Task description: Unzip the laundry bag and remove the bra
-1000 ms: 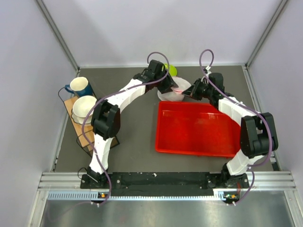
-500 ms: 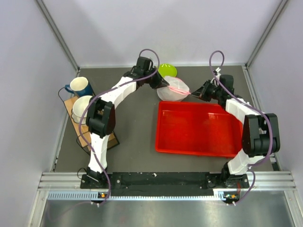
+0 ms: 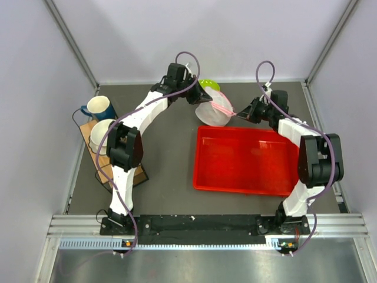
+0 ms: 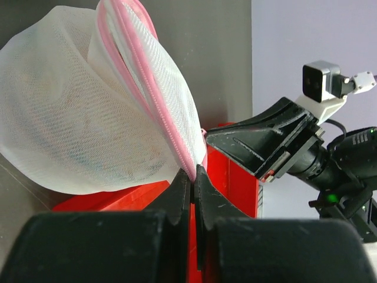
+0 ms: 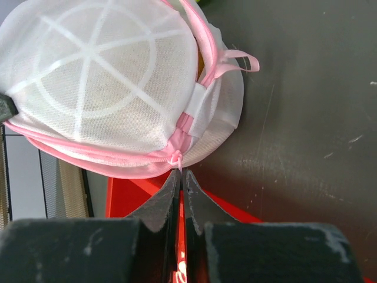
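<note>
The laundry bag [image 3: 215,109], white mesh with pink zipper trim, hangs lifted between both grippers just behind the red tray. My left gripper [image 3: 201,95] is shut on its pink trim at the far-left edge; in the left wrist view [image 4: 192,171] the jaws pinch the pink seam of the bag [image 4: 88,118]. My right gripper [image 3: 240,114] is shut on the pink zipper pull at the bag's right edge; in the right wrist view [image 5: 180,172] the pull sits between the closed tips below the bag [image 5: 100,88]. The bra is hidden inside; only a faint tan shade shows through the mesh.
A red tray [image 3: 247,160] lies in front of the bag. A lime-green plate [image 3: 207,85] sits behind it, partly covered. A blue mug [image 3: 99,108] and a white bowl [image 3: 105,132] stand on a wooden rack at the left.
The left gripper raised its side of the bag and both grippers pulled it taut between them. The left gripper moved back and left, the right gripper shifted right and back; the bag now stands tilted on edge.
</note>
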{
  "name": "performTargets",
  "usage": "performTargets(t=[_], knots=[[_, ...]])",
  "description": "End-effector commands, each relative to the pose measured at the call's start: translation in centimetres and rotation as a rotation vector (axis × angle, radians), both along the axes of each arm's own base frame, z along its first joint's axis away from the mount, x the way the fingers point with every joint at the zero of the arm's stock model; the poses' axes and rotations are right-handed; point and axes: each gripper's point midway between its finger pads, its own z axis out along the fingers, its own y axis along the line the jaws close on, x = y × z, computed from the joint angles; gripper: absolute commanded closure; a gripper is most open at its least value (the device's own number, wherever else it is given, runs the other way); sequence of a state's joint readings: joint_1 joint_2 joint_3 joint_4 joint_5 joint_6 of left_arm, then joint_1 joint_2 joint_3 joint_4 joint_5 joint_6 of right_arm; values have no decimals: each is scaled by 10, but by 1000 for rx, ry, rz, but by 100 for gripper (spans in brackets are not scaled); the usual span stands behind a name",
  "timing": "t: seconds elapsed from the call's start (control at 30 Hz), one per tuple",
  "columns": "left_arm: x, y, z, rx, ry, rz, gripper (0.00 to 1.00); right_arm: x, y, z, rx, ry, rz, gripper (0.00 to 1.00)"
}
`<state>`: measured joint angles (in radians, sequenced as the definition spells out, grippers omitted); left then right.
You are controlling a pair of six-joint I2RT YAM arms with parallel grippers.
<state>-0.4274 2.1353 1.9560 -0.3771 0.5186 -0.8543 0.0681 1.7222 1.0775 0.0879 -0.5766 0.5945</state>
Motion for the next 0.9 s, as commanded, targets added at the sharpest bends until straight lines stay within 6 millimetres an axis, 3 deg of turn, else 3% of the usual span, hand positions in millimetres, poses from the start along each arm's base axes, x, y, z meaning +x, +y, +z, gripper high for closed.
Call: performTargets(t=[0.0,0.13,0.2,0.23,0.33,0.37,0.47,0.57,0.6,0.67,0.7,0.73,0.87], knots=[[7,9,33,-20,-106,-29,100,17,-16,11,-81,-73,-23,100],[2,4,27,-16,-94,-43,100,12,-18,23,-101,-79,-25,98],[-1,-2,23,-16,-84,-50,100,8,-19,37,-121,-105,-26,86],[-2,-4,22,-23,-89,-54,100,8,-22,41,-142,-112,-42,71],[-4,-10,20,-23,-81,-52,100,3,-20,58,-228,-153,-64,50],[-3,-11,17,-20,-76,-47,100,-6,-9,54,-284,-146,-22,48],[-4,-15,16,-7,-83,-39,100,-5,5,72,-375,-199,-16,46],[-3,-9,18,34,-99,-16,78,-9,29,80,-394,-229,17,45],[-4,-7,19,42,-104,-11,60,-10,39,85,-410,-246,24,44],[-3,-2,22,51,-114,3,48,-5,48,85,-432,-261,36,43],[-2,-1,24,47,-117,6,33,-5,57,84,-444,-264,50,42],[-2,0,24,47,-116,4,30,-3,61,76,-458,-254,64,41],[1,10,24,49,-103,16,23,0,77,77,-487,-268,92,39]])
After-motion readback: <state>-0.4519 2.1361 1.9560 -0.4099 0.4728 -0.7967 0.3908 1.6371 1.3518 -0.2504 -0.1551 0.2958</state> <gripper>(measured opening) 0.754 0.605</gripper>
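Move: Both hands are already shut on the laundry bag: the left on its upper pink zip edge, the right on the cord of the zip pull. The bag's middle lies about 3 cm ahead, 3 cm right and 13 cm below the left hand, and roughly 6 cm ahead, 9 cm left and 5 cm below the right. From the right hand, the red bin is centred some 15 cm back and 3 cm right, the green plate about 20 cm ahead and 13 cm left, both on the table. The right hand eases about 1.5 cm to the right as its fingers open past half and let go of the pull cord, then swings up and left over the bag towards the left hand, ending some 7 cm higher and 7 cm farther left, still open and rolled about 25 degrees with its left side dropping. The left hand almost holds its place, sinking only about 1 cm, and late on spreads its fingers wide to let go of the pink edge. ##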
